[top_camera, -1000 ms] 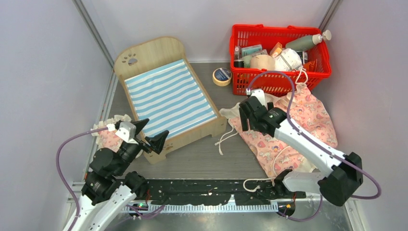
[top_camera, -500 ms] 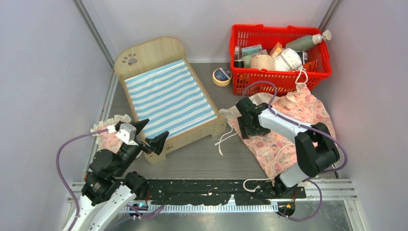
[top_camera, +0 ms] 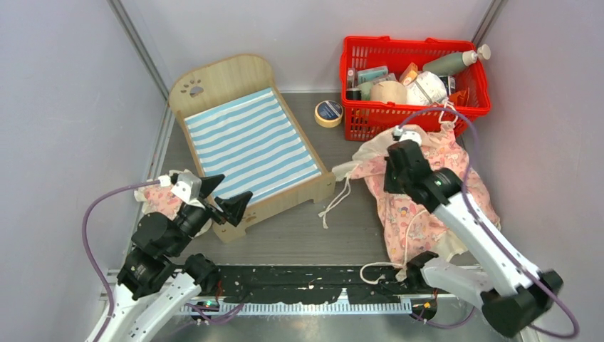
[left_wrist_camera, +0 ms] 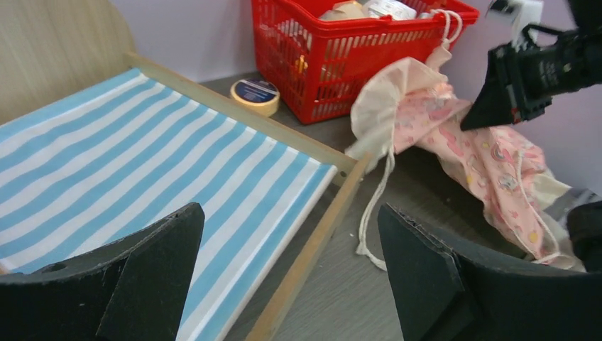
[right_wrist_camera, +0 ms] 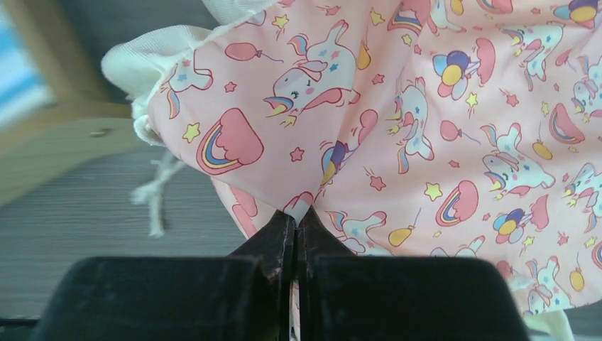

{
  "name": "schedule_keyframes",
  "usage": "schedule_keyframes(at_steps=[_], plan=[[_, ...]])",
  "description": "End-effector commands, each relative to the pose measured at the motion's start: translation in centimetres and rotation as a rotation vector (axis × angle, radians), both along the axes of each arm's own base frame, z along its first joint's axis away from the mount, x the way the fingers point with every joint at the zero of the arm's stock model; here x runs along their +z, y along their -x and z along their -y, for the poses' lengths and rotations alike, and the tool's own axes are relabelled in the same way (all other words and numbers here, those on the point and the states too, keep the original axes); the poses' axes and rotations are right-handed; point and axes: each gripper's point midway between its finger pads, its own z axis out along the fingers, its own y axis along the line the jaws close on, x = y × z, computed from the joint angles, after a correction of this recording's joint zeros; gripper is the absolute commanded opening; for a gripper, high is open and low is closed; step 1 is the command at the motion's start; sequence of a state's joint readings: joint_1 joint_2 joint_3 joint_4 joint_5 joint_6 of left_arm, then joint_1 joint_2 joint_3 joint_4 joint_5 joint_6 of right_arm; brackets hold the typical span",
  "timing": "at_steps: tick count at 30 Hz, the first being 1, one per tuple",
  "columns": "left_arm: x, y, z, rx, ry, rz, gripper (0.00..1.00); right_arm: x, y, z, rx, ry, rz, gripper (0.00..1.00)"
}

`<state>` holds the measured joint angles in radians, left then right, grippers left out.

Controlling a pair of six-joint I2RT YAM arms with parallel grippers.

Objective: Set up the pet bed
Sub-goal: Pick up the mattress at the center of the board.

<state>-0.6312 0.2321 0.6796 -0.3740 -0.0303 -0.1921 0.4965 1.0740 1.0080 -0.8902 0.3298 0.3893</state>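
Observation:
The pet bed [top_camera: 249, 142], a plywood frame with a paw-print headboard and a blue-and-white striped mattress [left_wrist_camera: 142, 163], stands at the back left. My right gripper [top_camera: 397, 165] is shut on a fold of the pink patterned blanket [top_camera: 427, 192] and lifts it off the table, right of the bed; the pinched fold shows in the right wrist view [right_wrist_camera: 298, 206]. My left gripper [top_camera: 219, 196] is open and empty, hovering above the bed's near foot corner. The small pink frilled pillow [top_camera: 162, 199] lies left of the bed, partly under the left arm.
A red basket [top_camera: 417, 114] full of bottles and packages stands at the back right. A roll of tape [top_camera: 328, 112] lies between it and the bed. A white drawstring [top_camera: 335, 203] trails from the blanket toward the bed. Walls close in on both sides.
My right gripper has closed on the blanket and raised it, bunching the cloth up and to the right. The right arm has swung around. The left arm has barely moved.

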Motion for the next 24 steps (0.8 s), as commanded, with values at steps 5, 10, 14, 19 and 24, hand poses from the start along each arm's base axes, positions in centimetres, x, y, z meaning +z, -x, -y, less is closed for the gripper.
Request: schedule_keyframes(at_steps=[5, 10, 14, 19, 24], plan=[[0.7, 0.6, 6.2, -0.277, 0.090, -0.131, 0.96, 11.1, 2.4, -7.5, 0.129, -0.650, 0.271, 0.05], [-0.7, 0.2, 10.1, -0.404, 0.116, -0.202, 0.97, 15.3, 3.5, -9.3, 0.153, -0.879, 0.352, 0.05], [-1.3, 1.4, 13.2, -0.473, 0.076, -0.227, 0.99, 18.1, 3.8, -9.6, 0.145, -1.032, 0.445, 0.05], [-1.8, 2.7, 16.6, -0.540, 0.020, -0.253, 0.99, 20.0, 3.7, -9.6, 0.126, -1.128, 0.497, 0.05], [-0.9, 4.1, 19.2, -0.623, 0.036, -0.284, 0.99, 20.3, 3.3, -8.8, 0.077, -1.142, 0.542, 0.05]])
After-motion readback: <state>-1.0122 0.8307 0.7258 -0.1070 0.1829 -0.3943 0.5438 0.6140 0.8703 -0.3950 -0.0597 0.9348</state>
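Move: The right hand already pinches the mattress, whose middle lies about 8 cm to its right, 2 cm back and 9 cm below; the striped bed is some 38 cm left, 8 cm ahead and 9 cm lower. From it the tape roll is 17 cm left, 20 cm ahead, 12 cm down. From the left hand, the mattress's middle is about 48 cm right, 4 cm ahead and 22 cm below, the bed 14 cm straight ahead and 24 cm down. Right hand lifts the pinched mattress 16 cm and leftward, rolling; open left sweeps 17 cm right towards it. ##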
